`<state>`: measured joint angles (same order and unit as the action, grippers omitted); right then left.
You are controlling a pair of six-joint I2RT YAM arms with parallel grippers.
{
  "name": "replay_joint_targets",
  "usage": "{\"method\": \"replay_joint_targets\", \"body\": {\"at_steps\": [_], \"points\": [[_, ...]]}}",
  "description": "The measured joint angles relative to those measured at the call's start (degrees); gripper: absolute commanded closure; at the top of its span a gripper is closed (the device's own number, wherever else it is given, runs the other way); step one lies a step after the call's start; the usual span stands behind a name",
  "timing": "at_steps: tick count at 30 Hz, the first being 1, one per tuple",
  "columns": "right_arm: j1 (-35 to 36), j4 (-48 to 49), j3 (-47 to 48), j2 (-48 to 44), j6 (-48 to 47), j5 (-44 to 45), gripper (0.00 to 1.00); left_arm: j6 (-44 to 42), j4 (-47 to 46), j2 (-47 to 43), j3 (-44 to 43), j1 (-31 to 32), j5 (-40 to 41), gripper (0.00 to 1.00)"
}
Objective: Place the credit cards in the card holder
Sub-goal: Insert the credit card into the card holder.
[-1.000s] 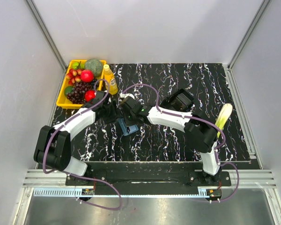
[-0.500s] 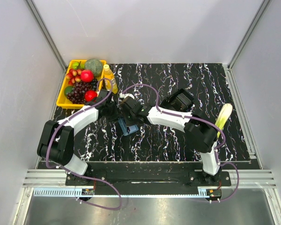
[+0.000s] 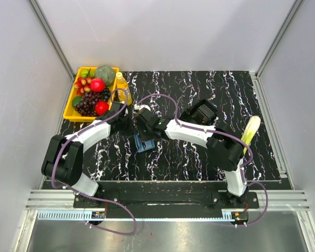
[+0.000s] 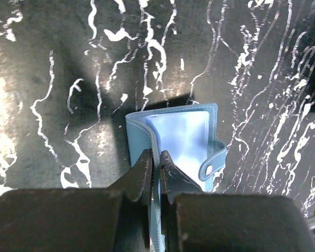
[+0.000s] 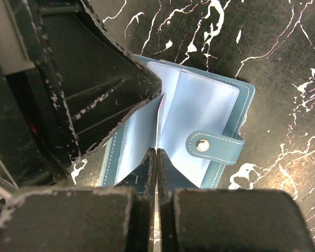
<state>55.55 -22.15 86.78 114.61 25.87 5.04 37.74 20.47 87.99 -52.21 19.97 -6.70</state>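
Note:
The blue card holder (image 3: 143,143) lies open on the black marbled mat, between the two grippers. In the left wrist view my left gripper (image 4: 155,157) is shut on the stitched edge of the card holder's (image 4: 184,131) left cover. Its black fingers (image 5: 94,89) fill the upper left of the right wrist view. My right gripper (image 5: 157,155) is shut on a thin pale credit card (image 5: 160,121), seen edge-on. The card stands upright in the fold between the light blue inner leaves of the card holder (image 5: 215,105). The snap strap (image 5: 215,146) lies loose to the right.
A yellow tray (image 3: 69,109) of fruit sits at the back left, with a yellow bottle (image 3: 124,89) beside it. A black box-like frame (image 3: 202,111) stands behind the right arm. A long pale yellow-green object (image 3: 251,131) lies at the right edge of the mat.
My left gripper has closed on the card holder's cover, and the left arm has shifted slightly toward it. The right gripper has stayed shut on the card in the same place.

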Motion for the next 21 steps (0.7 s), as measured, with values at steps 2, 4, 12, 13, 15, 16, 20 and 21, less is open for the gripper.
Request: {"method": "replay_joint_targets", "body": {"at_steps": [2,4,12,13,15,16,20,21], "points": [[0.0,0.0,-0.1,-0.2,0.0,0.0,1.00,-0.2,-3.2,-0.3,1.7,0.0,-1.9,1.00],[-0.3,0.0,-1.0,-1.2,0.1,0.0,1.00,-0.2,-7.5,-0.5,3.7,-0.1,-4.5,1.00],[-6.4,0.9,-8.7,-10.6,2.5,-1.7,1.00,3.4,-23.8,2.4,7.9,0.1,-16.9,1.00],[-7.4,1.4,-9.4,-11.7,2.8,-1.7,1.00,4.0,-25.4,3.2,7.8,0.4,-18.1,1.00],[-8.6,2.2,-10.5,-13.6,3.7,-1.7,1.00,5.0,-27.3,4.3,7.7,0.8,-19.6,1.00],[-9.0,2.7,-11.0,-14.3,4.1,-1.7,1.00,5.5,-28.1,5.0,7.5,1.1,-20.3,1.00],[-9.8,4.9,-13.6,-15.3,5.5,-2.1,1.00,7.3,-32.0,8.3,7.2,1.7,-22.1,1.00],[-10.0,5.9,-14.7,-15.3,6.0,-2.6,1.00,7.7,-32.9,9.0,7.3,1.8,-22.3,1.00]]}}
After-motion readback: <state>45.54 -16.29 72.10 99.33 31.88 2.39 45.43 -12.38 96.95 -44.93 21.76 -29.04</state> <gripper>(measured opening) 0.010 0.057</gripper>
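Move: The left hand still pinches the raised left flap of the open card holder, whose middle lies about 4 cm to its right, 2 cm back and 2 cm lower. The right hand, holding a card on edge, is almost over that middle, which is roughly 3 cm below and 1 cm to its right. The black box stands some 24 cm to the right hand's right and 12 cm ahead. The bottle is about 20 cm ahead of the left hand and 4 cm to its left. Keeping its pinch on the flap, the left hand takes the card holder about 8 cm to the right, tilting some 25 degrees so that its right side rises and turning slightly clockwise. The right hand keeps its card and goes right as well, by nearly as much, while rising about 5 cm and reaching 3 cm forward, then dips a centimetre; it turns clockwise a little over 10 degrees. ##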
